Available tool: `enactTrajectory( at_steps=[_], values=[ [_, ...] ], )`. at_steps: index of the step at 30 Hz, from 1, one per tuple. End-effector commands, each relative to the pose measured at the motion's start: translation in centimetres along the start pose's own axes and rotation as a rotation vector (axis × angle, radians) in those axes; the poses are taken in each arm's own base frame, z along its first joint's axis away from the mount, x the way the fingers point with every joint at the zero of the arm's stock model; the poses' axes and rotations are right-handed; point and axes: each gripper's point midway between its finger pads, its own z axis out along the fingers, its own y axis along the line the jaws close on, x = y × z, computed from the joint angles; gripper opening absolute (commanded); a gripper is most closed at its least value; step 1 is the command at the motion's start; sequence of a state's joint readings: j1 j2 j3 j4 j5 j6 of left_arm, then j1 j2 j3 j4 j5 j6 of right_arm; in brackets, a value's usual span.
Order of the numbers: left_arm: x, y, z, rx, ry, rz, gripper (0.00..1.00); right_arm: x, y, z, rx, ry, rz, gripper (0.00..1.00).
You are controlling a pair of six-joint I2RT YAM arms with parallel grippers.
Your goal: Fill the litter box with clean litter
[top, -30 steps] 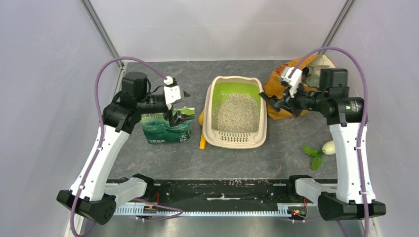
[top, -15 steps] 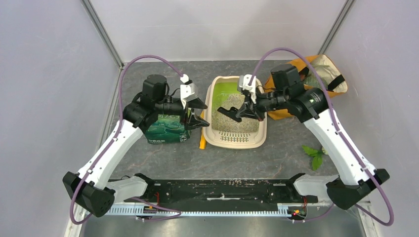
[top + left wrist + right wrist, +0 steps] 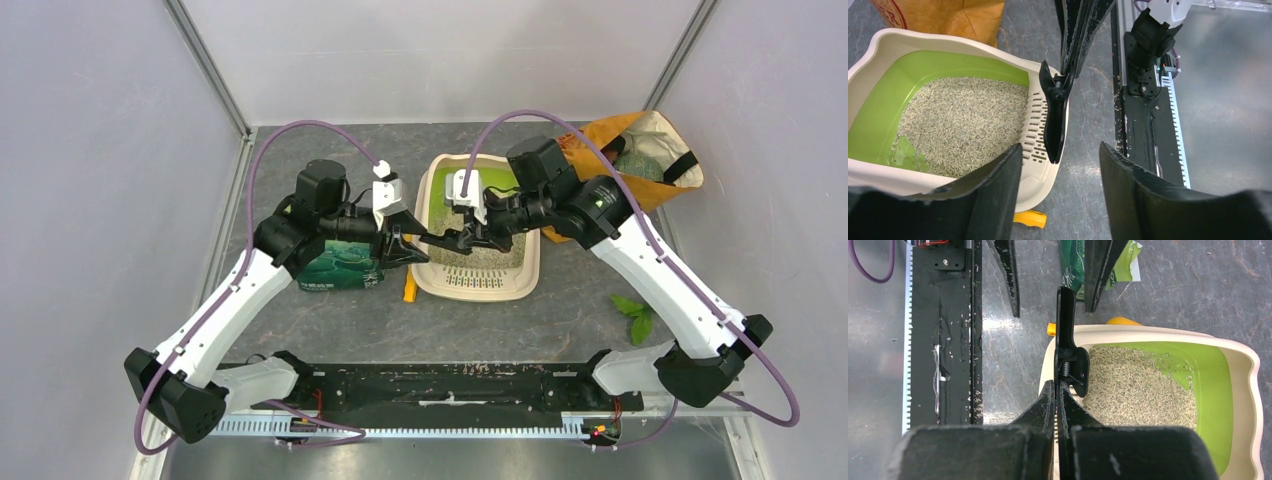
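The litter box (image 3: pixel 533 268), with a beige rim and a green inside, sits mid-table and holds clean litter (image 3: pixel 505 256). My right gripper (image 3: pixel 468 238) hovers over the box's near-left part, shut on the thin handle of a black spring clip (image 3: pixel 440 240). The right wrist view shows the clip (image 3: pixel 1066 335) sticking out beyond the fingertips, above the rim (image 3: pixel 1248 355) and the litter (image 3: pixel 1138 385). My left gripper (image 3: pixel 412 248) faces it, open. In the left wrist view the clip's (image 3: pixel 1054 115) free end reaches just between the spread fingers (image 3: pixel 998 185) without touching them.
A green printed bag (image 3: pixel 345 268) stands left of the box under the left arm. A yellow handle (image 3: pixel 409 288) pokes out beside the box's near-left corner. An orange fabric bag (image 3: pixel 640 150) lies at the back right. A green leafy item (image 3: pixel 632 310) lies at the front right.
The right arm swung left from the orange bag with the clip to above the box. The left arm moved right, off the green bag, to meet it, and its jaws narrowed a little.
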State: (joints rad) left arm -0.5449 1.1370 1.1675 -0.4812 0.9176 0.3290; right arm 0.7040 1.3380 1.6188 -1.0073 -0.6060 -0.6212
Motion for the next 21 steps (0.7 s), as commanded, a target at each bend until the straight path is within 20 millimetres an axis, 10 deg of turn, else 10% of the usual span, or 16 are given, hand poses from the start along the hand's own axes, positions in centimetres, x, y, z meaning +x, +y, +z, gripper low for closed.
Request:
enactTrajectory(
  at_steps=[1, 7, 11, 16, 21],
  values=[
    [-1.0, -0.4, 0.3, 0.011, -0.032, 0.004, 0.59, -1.2, -0.3, -0.3, 0.027, 0.005, -0.052, 0.0],
    [-0.9, -0.9, 0.7, 0.035, -0.033, 0.002, 0.38, -1.6, -0.3, 0.0, 0.03, 0.01, -0.058, 0.0],
    [-1.0, -1.0, 0.7, 0.038, -0.036, -0.007, 0.02, -2.5, -0.3, -0.2, 0.036, -0.018, -0.044, 0.0],
    [-2.3, -1.3, -0.9, 0.024, -0.14, 0.042, 0.02, -4.3, -0.4, -2.1, 0.093, -0.139, 0.024, 0.71],
    [-4.1, -2.5, -2.7, -0.012, -0.286, 0.2, 0.02, -6.9, -0.2, -4.4, 0.133, -0.354, 0.112, 0.87]
  ],
)
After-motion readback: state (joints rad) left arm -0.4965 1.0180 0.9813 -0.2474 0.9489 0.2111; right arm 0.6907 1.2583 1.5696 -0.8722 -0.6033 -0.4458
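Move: The black clip, jutting left from the right hand's shut fingers, has its middle about 4 cm to the right of the left hand, roughly level, its near end already between that hand's open fingers. The same middle lies 4 cm left of the right hand and 2 cm below. From the left hand, the litter box is some 14 cm ahead, 11 cm right and 24 cm down, the yellow scoop 5 cm ahead, 3 cm left and 28 cm down, and the litter bag 6 cm ahead, 17 cm left and 25 cm down. Hovering almost in place above the near rim of the litter box, the left hand eases under 1 cm right and pinches its fingers shut from well open on the free end of the black clip while the right keeps its hold on the other end. Only then do the right fingers spread wide and let go, that hand lifting about 3 cm clear, as the left keeps its pinch and draws the clip back left by 1 to 2 cm. ##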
